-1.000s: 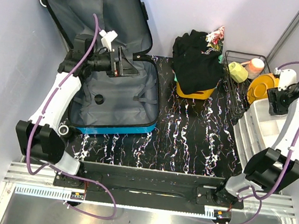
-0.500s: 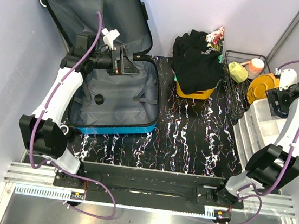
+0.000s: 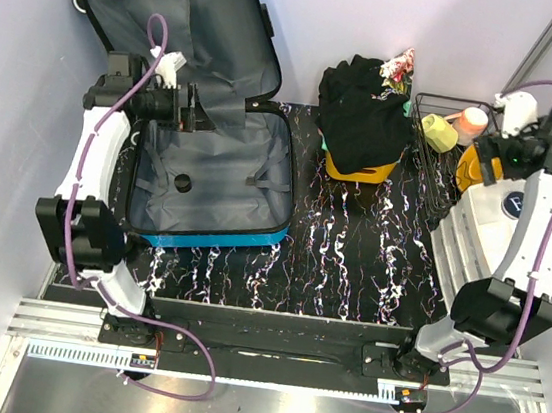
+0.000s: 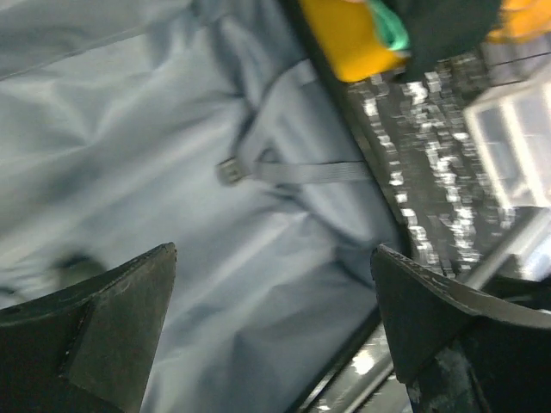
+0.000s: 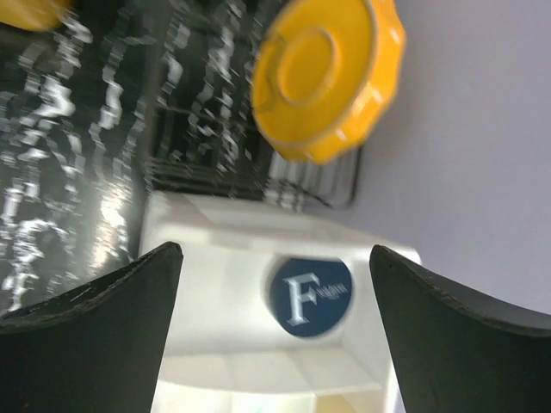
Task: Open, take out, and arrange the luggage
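Observation:
The luggage, a blue hard-shell suitcase, lies open at the left with its lid leaning on the back wall. Dark grey lining fills the left wrist view, crossed by a strap with a buckle. My left gripper hovers open over the back of the lower half, nothing between its fingers. My right gripper is far off at the right, open and empty above a white organiser tray that holds a round blue disc marked F.
A yellow basket under a heap of black clothes stands mid-back. A wire rack holds a green cup and a pink cup. A yellow plate leans behind the white tray.
My left arm has swung left and back over the suitcase, staying open. My right gripper has opened wider and lifted toward the back, uncovering the blue disc in the tray.

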Robot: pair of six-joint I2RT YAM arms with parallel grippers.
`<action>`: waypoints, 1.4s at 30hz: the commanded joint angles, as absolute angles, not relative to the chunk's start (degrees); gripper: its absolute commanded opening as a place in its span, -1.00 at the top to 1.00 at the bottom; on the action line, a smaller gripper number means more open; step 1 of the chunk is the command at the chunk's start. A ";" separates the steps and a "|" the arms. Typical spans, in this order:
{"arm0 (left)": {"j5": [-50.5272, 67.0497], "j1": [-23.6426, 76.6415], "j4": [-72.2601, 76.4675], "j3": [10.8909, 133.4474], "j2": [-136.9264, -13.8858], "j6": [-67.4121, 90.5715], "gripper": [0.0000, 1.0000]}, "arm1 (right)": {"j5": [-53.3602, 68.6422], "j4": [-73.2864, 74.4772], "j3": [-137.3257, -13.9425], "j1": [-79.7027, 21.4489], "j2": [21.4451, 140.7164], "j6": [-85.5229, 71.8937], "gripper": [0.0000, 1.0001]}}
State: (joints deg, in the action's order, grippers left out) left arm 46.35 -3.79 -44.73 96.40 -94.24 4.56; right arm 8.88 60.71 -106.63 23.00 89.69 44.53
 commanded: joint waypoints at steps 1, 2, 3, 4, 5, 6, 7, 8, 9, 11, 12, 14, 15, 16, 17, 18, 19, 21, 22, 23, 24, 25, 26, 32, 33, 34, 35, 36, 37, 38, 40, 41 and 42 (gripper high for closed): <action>33.34 -5.36 -56.68 100.73 -98.08 -15.11 -0.98 | 12.57 59.68 -110.12 15.13 87.19 36.85 -0.99; 28.70 -5.54 -57.04 100.29 -98.96 -16.25 -0.98 | 12.66 59.33 -110.30 13.46 87.27 35.78 -0.99; 27.09 -6.06 -57.04 99.50 -99.23 -18.09 -0.97 | 12.83 58.80 -110.48 10.58 87.36 34.81 -0.99; 25.59 -6.06 -57.13 97.84 -99.75 -19.15 -0.94 | 12.83 58.62 -110.65 8.98 87.54 32.72 -0.99; 23.66 -6.06 -57.13 96.87 -100.45 -20.38 -0.92 | 13.01 58.28 -110.74 7.75 87.80 31.65 -0.99; 22.95 -6.15 -57.04 95.81 -100.81 -22.13 -0.90 | 13.18 57.66 -110.83 5.39 87.98 30.60 -0.99; 22.33 -6.15 -56.00 93.19 -100.98 -23.19 -0.85 | 13.62 57.40 -110.66 4.58 88.07 28.58 -0.99; 21.37 -6.15 -55.55 92.21 -101.33 -24.16 -0.82 | 14.58 57.13 -110.39 3.87 88.15 27.43 -1.00; 20.66 -6.07 -55.20 91.41 -102.38 -25.30 -0.79 | 14.76 56.17 -109.96 3.00 88.15 26.29 -1.00; 18.21 -5.98 -53.44 89.74 -103.44 -25.92 -0.76 | 15.47 55.55 -108.46 1.32 87.98 24.18 -1.00; 17.67 -5.98 -52.74 89.21 -104.14 -26.28 -0.76 | 15.56 54.76 -107.76 0.88 87.72 23.73 -1.00; 16.27 -5.89 -49.84 87.02 -104.68 -26.89 -0.75 | 15.90 54.06 -105.65 0.26 86.93 22.59 -1.00; 15.39 -5.54 -49.05 86.40 -105.46 -27.07 -0.73 | 15.91 53.70 -104.51 0.26 86.66 22.50 -0.99; 14.68 -5.36 -47.48 85.53 -105.90 -27.24 -0.72 | 15.91 53.70 -104.07 0.26 86.57 22.33 -0.99; 13.81 -5.01 -47.03 85.34 -106.43 -27.42 -0.70 | 15.91 53.70 -103.71 0.26 86.05 22.24 -0.99; 13.36 -4.84 -46.50 85.08 -107.04 -27.25 -0.68 | 15.73 53.61 -103.10 0.26 85.87 22.24 -1.00; 13.01 -4.66 -45.28 84.73 -107.92 -27.16 -0.66 | 15.56 53.61 -102.83 0.35 85.61 22.58 -1.00; 12.74 -4.31 -43.78 84.38 -108.98 -26.90 -0.63 | 15.38 53.61 -102.22 0.26 84.91 23.02 -0.99; 12.66 -4.13 -43.33 84.38 -109.94 -26.81 -0.61 | 15.03 53.70 -101.96 0.26 84.64 23.11 -0.99; 12.74 -3.78 -42.98 84.38 -110.39 -26.81 -0.57 | 14.86 53.79 -101.87 0.26 84.46 23.29 -0.99; 12.83 -3.52 -42.28 84.38 -110.83 -26.72 -0.55 | 14.85 53.79 -101.52 0.26 84.29 23.38 -0.99; 12.83 -3.34 -41.84 84.29 -111.35 -26.46 -0.53 | 14.59 53.70 -101.34 0.26 84.03 23.47 -0.99; 13.01 -2.99 -41.31 84.11 -111.44 -26.37 -0.52 | 14.50 53.79 -101.25 0.26 83.94 23.64 -0.99; 12.22 -2.20 -38.58 83.67 -113.90 -26.37 -0.34 | 14.06 53.88 -100.64 0.35 83.32 23.73 -1.00; 11.96 -2.02 -38.50 83.85 -114.08 -26.37 -0.32 | 13.89 53.96 -100.72 0.35 83.32 23.90 -0.99; 11.87 -2.11 -38.50 83.76 -114.34 -26.37 -0.24 | 13.63 54.05 -100.72 0.35 83.23 24.08 -0.99; 11.95 -2.11 -38.50 83.76 -114.35 -26.54 -0.18 | 13.62 54.14 -100.64 0.35 83.15 24.17 -1.00; 12.04 -2.11 -38.58 83.59 -114.17 -26.54 -0.11 | 13.54 54.05 -100.55 0.26 83.06 24.34 -1.00; 12.30 -2.02 -38.50 83.50 -114.00 -26.46 0.08 | 13.45 54.05 -100.46 0.26 82.97 24.43 -0.99; 12.65 -2.02 -38.67 83.50 -113.82 -26.37 0.17 | 13.36 54.14 -100.46 0.26 82.88 24.43 -0.99; 13.27 -1.15 -39.64 83.76 -112.16 -26.37 0.40 | 13.53 54.05 -100.11 0.26 82.71 24.43 -0.99; 13.27 -0.62 -39.81 83.85 -111.19 -26.54 0.46 | 13.62 54.05 -100.02 0.26 82.71 24.43 -0.99; 13.71 -0.27 -40.34 84.11 -110.31 -26.54 0.51 | 13.71 54.05 -99.93 0.35 82.71 24.26 -0.99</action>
State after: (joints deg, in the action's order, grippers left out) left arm 12.80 -1.74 -40.58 83.83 -114.24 -26.02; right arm 14.17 55.37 -100.18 0.47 84.73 24.16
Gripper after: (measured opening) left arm 0.514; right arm 0.994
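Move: The small black jar, alone on the open suitcase's floor, stands about 9 cm left of the left hand, 1 cm ahead and some 26 cm below it. The strap buckle lies about 20 cm to the right of the jar and 3 cm farther out, equally low. The middle of the suitcase's near rim is roughly 17 cm back from the left hand, 2 cm right and 20 cm below. From the right hand the jar is some 78 cm left, 5 cm ahead and 28 cm below. The left fingers end up pinching the black jar by its sides: the hand drops about 25 cm and goes 10 cm left, quickly at first, then easing down, tipping some 40 degrees until the fingers point steeply down, and closes from wide open to about half. Meanwhile the empty, open right hand swings 18 cm left, away from the white organizer, then stays there. ##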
